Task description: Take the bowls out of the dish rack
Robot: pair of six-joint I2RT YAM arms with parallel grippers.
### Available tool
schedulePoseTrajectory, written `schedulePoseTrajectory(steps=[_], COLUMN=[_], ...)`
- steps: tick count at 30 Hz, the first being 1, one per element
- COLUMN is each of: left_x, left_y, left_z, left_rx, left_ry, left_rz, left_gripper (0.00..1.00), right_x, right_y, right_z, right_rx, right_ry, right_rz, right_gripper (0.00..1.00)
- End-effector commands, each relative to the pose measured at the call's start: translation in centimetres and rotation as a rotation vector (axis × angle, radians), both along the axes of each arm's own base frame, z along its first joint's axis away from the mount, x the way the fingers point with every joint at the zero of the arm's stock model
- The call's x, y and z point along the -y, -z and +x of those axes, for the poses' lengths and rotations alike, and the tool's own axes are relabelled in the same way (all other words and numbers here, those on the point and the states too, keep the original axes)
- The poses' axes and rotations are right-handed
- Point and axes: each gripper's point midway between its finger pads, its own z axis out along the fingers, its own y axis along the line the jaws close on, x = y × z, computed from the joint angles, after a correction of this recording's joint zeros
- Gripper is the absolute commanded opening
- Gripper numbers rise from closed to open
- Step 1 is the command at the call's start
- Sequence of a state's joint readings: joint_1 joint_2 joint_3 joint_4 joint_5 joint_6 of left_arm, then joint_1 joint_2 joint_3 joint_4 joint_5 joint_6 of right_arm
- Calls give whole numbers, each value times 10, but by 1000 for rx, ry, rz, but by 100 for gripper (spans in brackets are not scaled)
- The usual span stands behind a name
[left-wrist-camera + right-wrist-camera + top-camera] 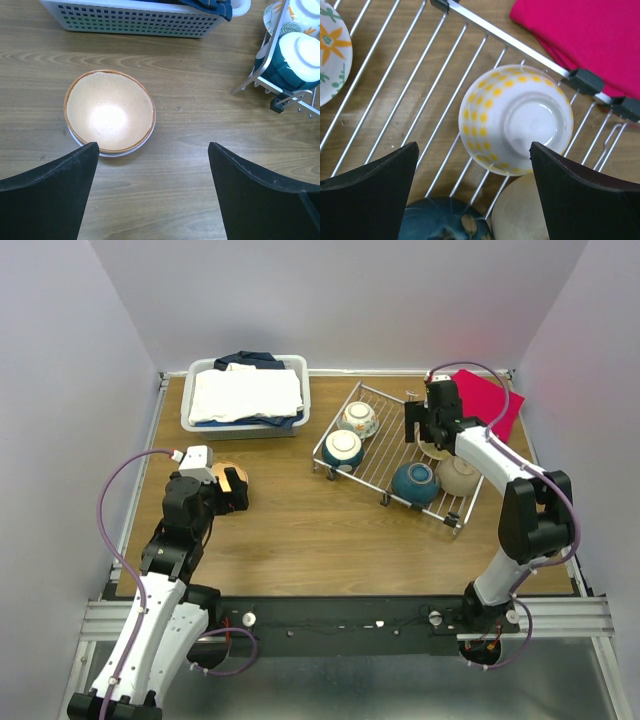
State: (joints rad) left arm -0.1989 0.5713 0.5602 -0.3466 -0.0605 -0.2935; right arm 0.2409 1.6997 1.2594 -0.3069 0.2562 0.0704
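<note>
The dish rack (388, 452) stands right of centre and holds several upside-down bowls: a floral one (358, 418), a teal one with a white base (343, 449), a dark teal one (415, 482) and a beige one (458, 476). My right gripper (428, 432) hovers open over the rack's far right. Below its spread fingers lies a white bowl with yellow dots (515, 117), upside down and untouched by the right gripper (473, 145). On the table at left, an orange-lined bowl (110, 110) sits upright, nested in a white one. My left gripper (152, 146) is open and empty above it.
A white plastic bin (245, 395) of folded cloth stands at the back left. A red cloth (490, 400) lies behind the rack's right end. The rack's near-left corner (260, 82) shows in the left wrist view. Walls close in the table on three sides.
</note>
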Motion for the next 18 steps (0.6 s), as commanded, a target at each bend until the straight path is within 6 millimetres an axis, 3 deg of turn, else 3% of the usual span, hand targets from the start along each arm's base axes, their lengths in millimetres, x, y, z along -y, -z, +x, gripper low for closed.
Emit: schedulePoseTrajectory(steps=[1,7,9,13,18], left_x=[-4,-5,-4,-3,-3], left_y=[-3,-2,-2,0,1], left_z=[3,4,5,5,6], left_rx=[24,22,21,17,14], left_ry=[-14,-18,-16,-11,-13], left_rz=[23,30,28,31,32], left_gripper=[99,99,99,99,99], right_x=[-5,-23,-38,-69,-90], right_y=[-9,10,14,10,-2], right_z=[24,24,22,20,29], right_rx=[43,-22,-44,-54,-17], right_ry=[-44,-108,-171,-271,-343], right_rz=[0,62,118,239,303], right_gripper=[100,100,100,100,100])
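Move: The yellow-dotted bowl sits upside down in the rack, about 2 cm ahead of my right hand, 4 cm to its right and some 6 cm below. From that hand, the beige bowl is roughly 9 cm back and 9 cm right, the blue bowl 11 cm back and 5 cm left, the flowered bowl 9 cm ahead and 20 cm left. From my idle left hand, the yellow-dotted bowl lies about 23 cm ahead, 60 cm right and 11 cm lower. With my right fingers kept wide open, I ease forward about 2 cm and dip slightly, then sweep left some 5 cm towards the flowered bowl. My right finger catches the yellow-dotted bowl by its upturned foot and drags it along while the wrist turns counter-clockwise and rolls its left side up, roughly 10 degrees each. ##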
